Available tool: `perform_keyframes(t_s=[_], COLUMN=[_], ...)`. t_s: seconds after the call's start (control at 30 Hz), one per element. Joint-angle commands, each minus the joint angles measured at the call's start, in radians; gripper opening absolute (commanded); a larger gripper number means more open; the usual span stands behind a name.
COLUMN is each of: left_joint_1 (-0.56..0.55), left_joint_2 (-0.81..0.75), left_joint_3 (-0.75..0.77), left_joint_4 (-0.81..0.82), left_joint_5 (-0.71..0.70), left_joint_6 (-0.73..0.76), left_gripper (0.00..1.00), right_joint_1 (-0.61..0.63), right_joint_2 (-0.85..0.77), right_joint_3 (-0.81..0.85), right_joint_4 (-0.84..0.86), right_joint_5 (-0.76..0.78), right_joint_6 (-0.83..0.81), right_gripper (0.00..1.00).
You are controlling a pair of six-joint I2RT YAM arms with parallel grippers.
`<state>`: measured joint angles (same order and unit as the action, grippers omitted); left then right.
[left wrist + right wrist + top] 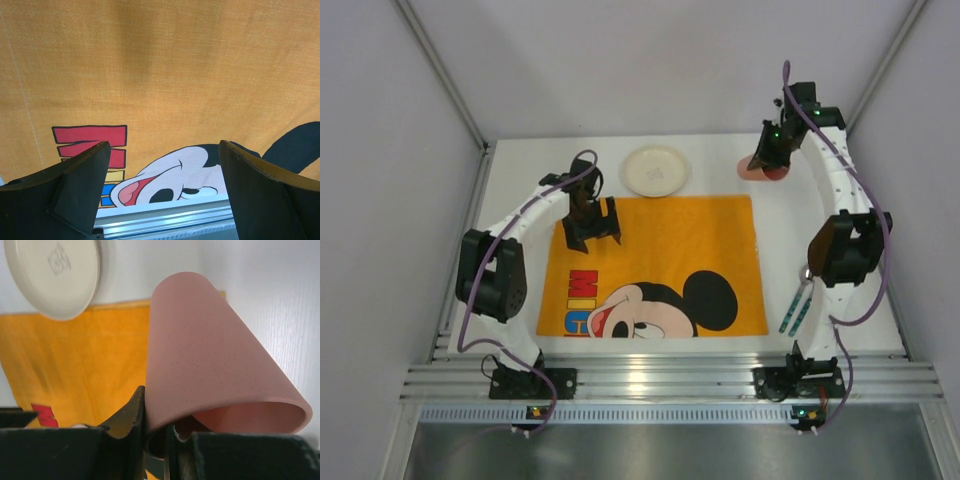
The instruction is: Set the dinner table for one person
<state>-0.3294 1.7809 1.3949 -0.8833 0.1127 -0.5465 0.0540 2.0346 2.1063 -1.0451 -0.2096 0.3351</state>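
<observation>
A pink cup (210, 355) is pinched at its rim by my right gripper (156, 410), one finger outside the wall and one inside the mouth. In the top view the cup (770, 172) is at the far right of the white dinner table (520, 180), just beyond the orange Mickey Mouse placemat (660, 250), under the right gripper (765, 160). Whether the cup rests on the table I cannot tell. My left gripper (592, 232) hovers over the placemat's far left part. Its jaws stand wide open and empty (165, 145) above the cloth (175, 65).
A small cream plate (656, 170) lies on the table just beyond the placemat's far edge, also in the right wrist view (55, 270). Cutlery with blue-green handles (798, 305) lies right of the placemat near the right arm. An aluminium rail (165, 220) borders the near edge.
</observation>
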Motion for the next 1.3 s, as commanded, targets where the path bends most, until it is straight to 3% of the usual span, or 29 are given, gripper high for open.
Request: perform_keyframes(t_s=[0.0,0.27,0.63,0.9,0.93,1.03,1.07,1.27], left_joint_1=[-0.003,-0.003,-0.003,-0.003,-0.003,-0.003,-0.003,-0.003], left_joint_2=[-0.003,-0.032,-0.135,-0.133,-0.129,-0.118,-0.117,-0.080], left_joint_3=[0.024,-0.039,-0.184,-0.178,-0.174,-0.155,-0.149,-0.094], left_joint_4=[0.046,0.069,0.102,0.106,0.107,0.107,0.106,0.089], left_joint_5=[0.041,0.058,0.044,0.048,0.050,0.053,0.051,0.042], left_joint_6=[0.007,-0.001,-0.029,-0.036,-0.036,-0.038,-0.038,-0.027], left_gripper=[0.94,0.94,0.94,0.94,0.94,0.94,0.94,0.94], right_joint_1=[0.033,0.168,0.237,0.267,0.271,0.283,0.285,0.283], right_joint_2=[-0.089,-0.051,0.082,0.174,0.180,0.194,0.196,0.177], right_joint_3=[-0.058,-0.118,-0.031,0.086,0.101,0.155,0.170,0.184], right_joint_4=[-0.197,-0.289,-0.308,-0.308,-0.309,-0.314,-0.316,-0.314], right_joint_5=[0.035,0.139,0.203,0.250,0.248,0.253,0.253,0.272], right_joint_6=[-0.073,-0.062,-0.050,-0.054,-0.053,-0.048,-0.048,-0.048], right_gripper=[0.00,0.00,0.00,0.02,0.04,0.25,0.37,0.55])
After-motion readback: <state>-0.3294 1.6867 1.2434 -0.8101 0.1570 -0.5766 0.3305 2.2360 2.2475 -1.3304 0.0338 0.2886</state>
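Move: My right hand holds the pink cup. Its spot, just inside the placemat's far right corner, is about 4 cm back, 5 cm to the left and some 17 cm below. From this hand, the plate is roughly 6 cm ahead and 21 cm to the left, the placemat's middle 15 cm back and 21 cm left, and the cutlery 22 cm back and 8 cm right. From my left hand, that spot is about 8 cm ahead and 28 cm to the right. I swing the held cup back about 10 cm with my right hand, then sink it leftward onto the placemat's far right corner, easing forward again as I go lower. Meanwhile I tip the wrist some 25 degrees so my fingers point down and the cup comes upright. Then I open them about halfway, the near side of the rim between them, and rise slightly. My open left hand draws back a few centimetres over the placemat. ##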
